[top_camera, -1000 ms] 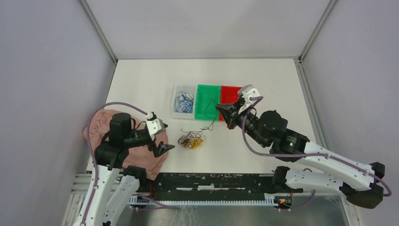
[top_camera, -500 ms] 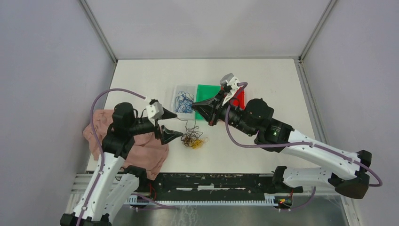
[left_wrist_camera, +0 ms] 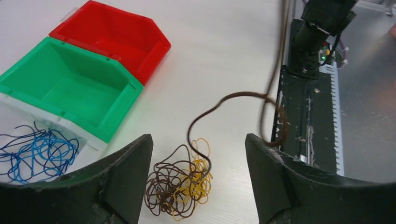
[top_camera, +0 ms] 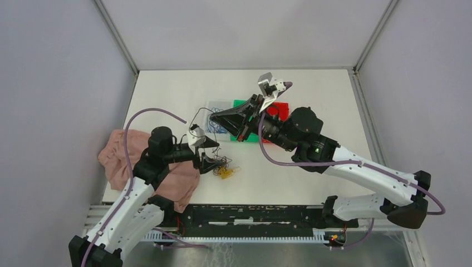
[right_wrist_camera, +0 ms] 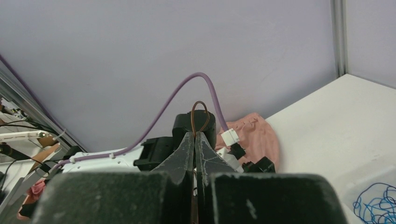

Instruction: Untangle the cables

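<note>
The cables (left_wrist_camera: 177, 191) lie in a small tangle of dark brown and yellow loops on the white table (left_wrist_camera: 224, 42). In the top view this tangle (top_camera: 224, 169) sits just in front of my left gripper (top_camera: 210, 153). My left gripper (left_wrist_camera: 198, 140) is open, its fingers standing either side of a raised brown cable without touching it. One brown cable (left_wrist_camera: 219, 100) rises out of the tangle and runs up and slightly to the left. My right gripper (right_wrist_camera: 195, 135) is shut on that brown cable, with a short loop (right_wrist_camera: 200, 114) poking past its tips. It hangs above the bins (top_camera: 214, 115).
Side by side stand a clear bin (left_wrist_camera: 88, 142) holding blue cables (left_wrist_camera: 39, 149), a green bin (left_wrist_camera: 70, 88) and a red bin (left_wrist_camera: 112, 37). A pink cloth (top_camera: 119, 158) lies at the table's left edge under my left arm. The black rail (left_wrist_camera: 303, 116) marks the near edge.
My right gripper has swung left and upward over the bins, drawing the brown cable out of the tangle. My left gripper has moved right towards the tangle, and its jaws have narrowed a little.
</note>
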Tool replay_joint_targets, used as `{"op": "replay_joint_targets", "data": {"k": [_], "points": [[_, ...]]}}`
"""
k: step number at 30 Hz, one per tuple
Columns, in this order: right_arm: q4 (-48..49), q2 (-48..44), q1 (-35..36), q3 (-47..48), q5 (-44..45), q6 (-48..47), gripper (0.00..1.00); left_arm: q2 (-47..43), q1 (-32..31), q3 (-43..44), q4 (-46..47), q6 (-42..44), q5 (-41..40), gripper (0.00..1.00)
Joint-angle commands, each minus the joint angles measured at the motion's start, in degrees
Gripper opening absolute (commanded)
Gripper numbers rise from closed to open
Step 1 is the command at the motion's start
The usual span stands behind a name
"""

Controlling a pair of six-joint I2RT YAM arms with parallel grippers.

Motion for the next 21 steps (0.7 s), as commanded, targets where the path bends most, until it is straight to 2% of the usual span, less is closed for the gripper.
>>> {"op": "replay_joint_targets", "data": {"k": [1, 2, 5, 7, 8, 9, 12, 13, 14, 17, 21], "points": [[5.08, -0.53, -0.09, 3.1, -1.67, 2.41, 0.01, 1.3, -0.32, -1.25, 8.19, -3.67, -4.56, 0.72], [5.08, -0.8, -0.04, 2.91, -1.67, 2.43, 0.01, 1.79, -0.34, -1.15, 8.65, -3.9, -4.55, 0.61], [4.83, -1.75, -0.04, 1.56, -1.33, 2.34, 0.01, 2.5, -0.34, -0.44, 10.08, -5.51, -4.17, 0.18], [4.55, -2.32, -0.14, 0.33, -1.67, 2.18, 0.01, 2.92, -0.41, 0.82, 9.76, -6.1, -2.98, 0.04], [4.17, -2.58, -0.13, -0.27, -2.23, 1.83, 0.02, 3.26, -0.35, 1.88, 9.1, -6.42, -1.75, 0.03], [3.73, -2.96, -0.13, -1.07, -3.15, 0.95, 0.09, 3.46, -0.36, 3.36, 8.46, -7.01, -0.94, 0.03], [1.96, -4.8, -0.14, -4.49, -4.49, -2.01, 0.52, 3.77, -0.39, 7.31, 7.24, -10.26, 2.37, 0.03], [0.5, -5.45, -0.12, -5.42, -5.19, -3.95, 0.62, 3.73, -0.35, 8.57, 7.22, -11.15, 2.45, 0.03], [-1.04, -6.12, -0.09, -6.38, -5.98, -5.91, 0.68, 3.67, -0.34, 10.0, 7.24, -11.62, 2.34, 0.03], [-4.72, -9.65, -0.1, -11.19, -5.74, -11.92, 0.79, 3.71, -0.33, 13.95, 7.26, -12.81, 2.23, 0.03], [-4.87, -14.51, -0.16, -17.46, -0.28, -16.1, 0.82, 4.25, -0.35, 17.56, 8.43, -15.74, 2.47, 0.03]]}}
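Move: The brown cable's hanging strand crosses almost between the left hand's open fingers, about 2 cm ahead and 1 cm below. The cable pile lies some 20 cm below this hand, 2 cm ahead and 1 cm to its right; the clear bin stands about 20 cm ahead, 2 cm to its left and 19 cm below. From the right hand, holding the cable high up, that strand is roughly 26 cm below and 3 cm ahead, level sideways. Forward a little, under 2 cm, the left hand brings its open fingers onto the hanging brown strand, pinches it shut, then lifts it about 10 cm. Once the left has closed, the right hand opens wide, lets go of the upper cable and sinks about 7 cm, drifting right and slightly back as its fingertips tip down some 10 degrees. ##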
